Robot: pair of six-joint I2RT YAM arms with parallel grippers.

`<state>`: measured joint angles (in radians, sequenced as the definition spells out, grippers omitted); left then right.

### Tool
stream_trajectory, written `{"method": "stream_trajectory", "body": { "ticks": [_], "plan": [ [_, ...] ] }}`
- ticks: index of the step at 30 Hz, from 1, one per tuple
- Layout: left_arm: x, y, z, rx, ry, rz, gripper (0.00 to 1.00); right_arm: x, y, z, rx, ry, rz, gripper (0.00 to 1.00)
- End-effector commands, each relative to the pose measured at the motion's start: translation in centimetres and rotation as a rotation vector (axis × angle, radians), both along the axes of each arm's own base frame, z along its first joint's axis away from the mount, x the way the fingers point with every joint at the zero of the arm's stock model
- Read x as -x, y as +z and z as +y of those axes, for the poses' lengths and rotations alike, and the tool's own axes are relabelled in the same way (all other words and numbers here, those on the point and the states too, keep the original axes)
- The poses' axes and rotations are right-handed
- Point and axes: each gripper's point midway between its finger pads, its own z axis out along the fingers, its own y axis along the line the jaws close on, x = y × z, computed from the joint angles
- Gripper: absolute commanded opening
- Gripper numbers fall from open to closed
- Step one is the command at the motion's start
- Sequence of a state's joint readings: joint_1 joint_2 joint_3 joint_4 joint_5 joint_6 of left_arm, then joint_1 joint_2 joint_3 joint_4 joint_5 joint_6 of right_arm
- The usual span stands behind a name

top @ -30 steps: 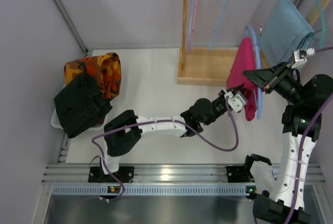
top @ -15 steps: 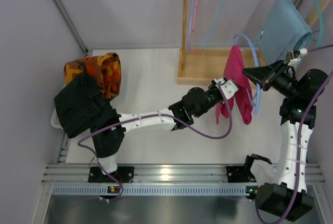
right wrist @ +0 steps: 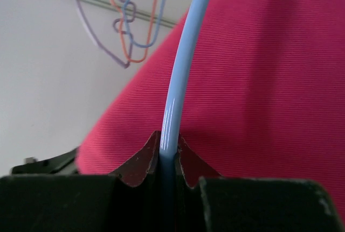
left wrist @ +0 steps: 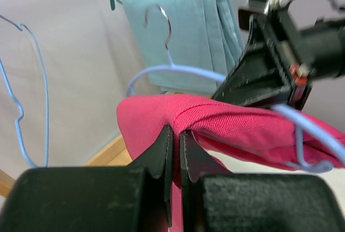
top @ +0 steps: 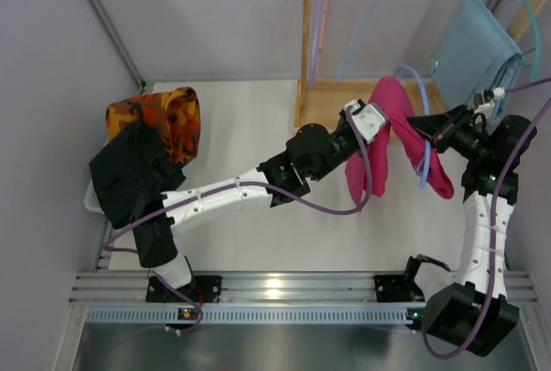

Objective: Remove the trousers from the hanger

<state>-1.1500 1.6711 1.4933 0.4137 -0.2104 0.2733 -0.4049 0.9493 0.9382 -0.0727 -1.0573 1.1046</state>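
Pink trousers (top: 392, 134) hang folded over a light blue wire hanger (top: 422, 126), held up over the right side of the table. My left gripper (top: 379, 113) is shut on a fold of the trousers (left wrist: 226, 124) and lifts that part up and to the left. My right gripper (top: 428, 130) is shut on the hanger's wire (right wrist: 180, 81), with the pink cloth (right wrist: 259, 81) draped just beyond its fingers. The hanger's metal hook (left wrist: 161, 19) shows in the left wrist view above the cloth.
A wooden rack (top: 331, 104) stands at the back with empty wire hangers (top: 320, 18) on it. A teal garment (top: 472, 48) hangs on a green hanger at the back right. At the left, black (top: 129, 173) and orange patterned (top: 164, 117) clothes are piled on a white basket (top: 89, 201).
My left gripper has closed on the trousers and pulled them up and left. The cloth now is bunched up toward the left gripper, and the right gripper has shifted slightly with the hanger.
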Motion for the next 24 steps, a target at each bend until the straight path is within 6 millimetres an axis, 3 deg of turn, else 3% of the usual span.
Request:
{"method": "stream_trajectory", "body": {
  "ticks": [1,13,18,24],
  "plan": [
    [3.9,20.3,8.7,0.534,-0.013,-0.201,0.00,-1.9,-3.2,-3.1,0.125,-0.130,-0.006,0.00],
    [5.7,25.6,12.9,0.584,0.029,-0.346,0.00,-2.2,-9.6,-9.0,0.211,-0.207,0.093,0.00],
    [5.1,27.1,14.9,0.577,0.083,-0.395,0.00,-1.6,-10.5,-8.9,0.236,-0.158,0.086,0.00],
    [4.7,26.8,16.1,0.543,0.105,-0.365,0.00,-1.0,-11.1,-8.4,0.258,-0.081,0.056,0.00]
  ]
}}
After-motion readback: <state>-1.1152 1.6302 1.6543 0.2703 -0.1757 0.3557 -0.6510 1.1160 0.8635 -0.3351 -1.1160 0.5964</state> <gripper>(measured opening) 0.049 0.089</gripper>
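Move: Some 9 cm to the right of the left hand, which already pinches the pink trousers, and 1 cm nearer the base, is the blue hanger they hang over, held by the right hand. The trousers' middle lies about 6 cm left of the right hand, level fore and aft and 4 cm lower. The bare blue hanger is roughly 18 cm ahead and 5 cm left of the left hand, 5 cm higher; the light-blue trousers are about 15 cm ahead, 13 cm right and 5 cm above the right hand. Drawing the hanger out of the folded trousers, the right hand keeps its pinch on the blue bar and goes down about 11 cm and some 8 cm to the right, its wrist tipping slightly down and turning clockwise. The left fingers stay shut on the cloth, holding nearly still after a small rise, then lift it another 5 cm and edge left, away from the hanger. ##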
